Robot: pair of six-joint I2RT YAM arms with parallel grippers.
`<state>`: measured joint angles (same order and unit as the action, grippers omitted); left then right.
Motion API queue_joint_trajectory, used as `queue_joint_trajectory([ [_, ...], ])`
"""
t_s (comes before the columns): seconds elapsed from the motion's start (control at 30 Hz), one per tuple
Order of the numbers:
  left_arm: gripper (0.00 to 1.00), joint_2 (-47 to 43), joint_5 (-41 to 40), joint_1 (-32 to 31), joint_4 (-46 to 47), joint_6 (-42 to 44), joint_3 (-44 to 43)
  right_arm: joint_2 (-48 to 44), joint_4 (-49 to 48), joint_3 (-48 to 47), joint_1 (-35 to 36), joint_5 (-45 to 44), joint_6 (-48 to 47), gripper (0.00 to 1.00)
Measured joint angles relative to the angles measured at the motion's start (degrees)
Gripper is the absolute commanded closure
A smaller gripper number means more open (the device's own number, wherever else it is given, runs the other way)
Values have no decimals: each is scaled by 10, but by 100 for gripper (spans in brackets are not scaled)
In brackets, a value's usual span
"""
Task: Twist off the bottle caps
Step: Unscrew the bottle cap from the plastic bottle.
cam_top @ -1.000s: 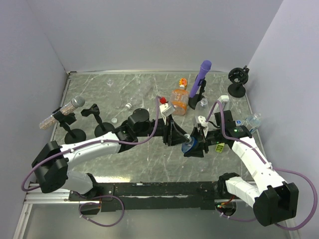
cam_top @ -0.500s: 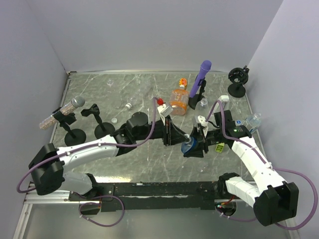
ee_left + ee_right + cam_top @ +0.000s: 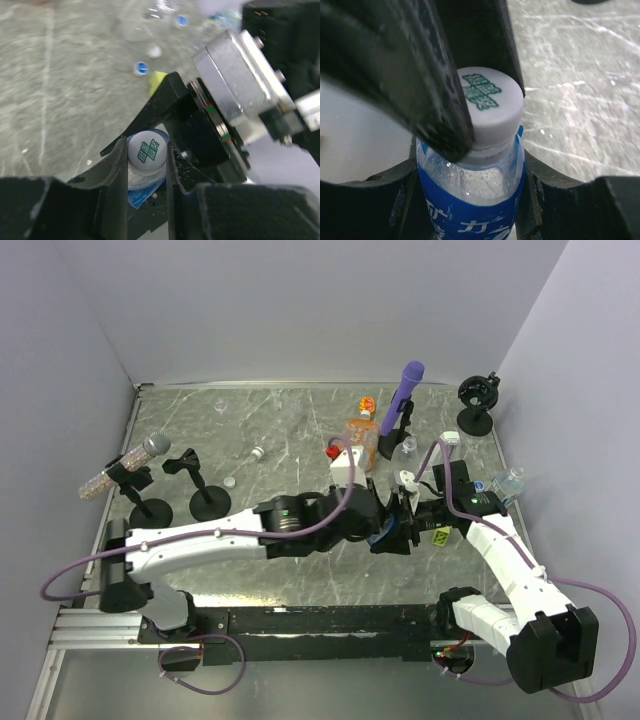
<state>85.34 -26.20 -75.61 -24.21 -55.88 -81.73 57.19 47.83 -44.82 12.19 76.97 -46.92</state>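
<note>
A small clear bottle (image 3: 470,200) with a blue label is held tilted in the air between the two arms near the table's middle (image 3: 381,534). My right gripper (image 3: 470,210) is shut on its body, one black finger on each side. Its white cap (image 3: 147,152) with green print sits between the fingers of my left gripper (image 3: 146,159), which is shut on the bottle cap from above. In the right wrist view one left finger (image 3: 420,75) covers the cap's (image 3: 490,107) left side.
Behind stand an orange bottle (image 3: 357,430), a purple stick on a stand (image 3: 403,390) and a clear bottle (image 3: 407,447). Another bottle (image 3: 510,481) lies at the right edge. Black stands (image 3: 205,495) occupy the left. Loose blue caps (image 3: 141,67) and a yellow-green block (image 3: 158,80) lie nearby.
My left arm has reached right over the bottle and its jaws have closed onto the white cap. The right gripper and the bottle have stayed put.
</note>
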Motion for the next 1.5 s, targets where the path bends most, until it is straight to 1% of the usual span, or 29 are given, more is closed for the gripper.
queue_joint_trajectory([
  [0.03,99,21,-27,-8,-38,-23,-31,0,0,0,-1,-7,0,87],
  [0.13,99,63,-83,-22,-113,-77,-91,2,0,0,-2,-25,0,87],
  [0.23,99,79,-110,-28,-146,-115,-112,3,0,0,-2,-35,0,87],
  [0.3,95,80,-117,-30,-151,-130,-113,3,0,0,-2,-39,0,87],
  [0.33,85,80,-118,-30,-152,-136,-113,3,0,0,-1,-39,0,87],
  [0.37,69,80,-120,-30,-152,-139,-113,3,-1,0,-1,-39,0,87],
  [0.4,50,80,-122,-31,-152,-141,-113,3,0,0,-1,-39,0,87],
  [0.43,34,80,-122,-31,-152,-142,-112,4,-1,0,-1,-39,0,87],
  [0.5,18,77,-123,-31,-148,-145,-106,4,-2,0,0,-35,-1,87],
  [0.63,5,57,-124,-31,-138,-142,-74,3,-3,0,3,-21,-5,87],
  [0.7,1,35,-116,-32,-111,-132,-41,3,-5,0,5,-18,-5,87],
  [0.73,1,22,-109,-33,-100,-125,-26,3,-5,0,6,-19,-5,87],
  [0.77,1,7,-103,-34,-86,-117,-10,3,-6,0,7,-19,-5,87],
  [0.8,3,-9,-97,-35,-74,-106,7,3,-6,0,7,-18,-5,87],
  [0.9,3,-74,-78,-36,-27,-56,68,4,-7,0,7,-18,-5,87],
  [1.0,3,-163,-39,-30,37,21,150,4,-7,0,7,-18,-5,87],
  [1.1,3,-245,24,-9,99,101,219,4,-7,0,8,-18,-5,87],
  [1.2,1,-299,137,48,169,179,277,3,-7,0,8,-18,-5,87],
  [1.27,1,-306,227,96,205,227,297,4,-6,0,8,-17,-5,87],
  [1.37,1,-285,330,143,247,285,304,4,-6,0,8,-17,-7,87],
  [1.5,3,-238,445,181,305,335,304,4,-6,0,8,-17,-8,87],
])
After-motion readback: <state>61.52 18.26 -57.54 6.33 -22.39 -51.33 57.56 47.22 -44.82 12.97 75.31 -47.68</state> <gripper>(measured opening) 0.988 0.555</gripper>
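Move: Between the left fingertips is the white cap, on the blue-labelled bottle that the right hand holds; from the right hand point, the cap is about 6 cm up, 2 cm ahead and 2 cm left. From the left hand, the green block lies some 20 cm right and 8 cm ahead, about 25 cm lower, with a loose blue cap 4 cm beyond and 2 cm left of it. The orange bottle stands 27 cm straight ahead of the left hand, its middle 16 cm lower. Turning counter-clockwise, the left hand, still gripping the white cap, goes about 15 degrees further and sinks a centimetre, then opens wide and lets go. It draws some 9 cm left and a little back, rising from the cap, while the wrist swings clockwise about 45 degrees; at the end it eases 2 cm back to the right. The right hand keeps its hold on the bottle. ##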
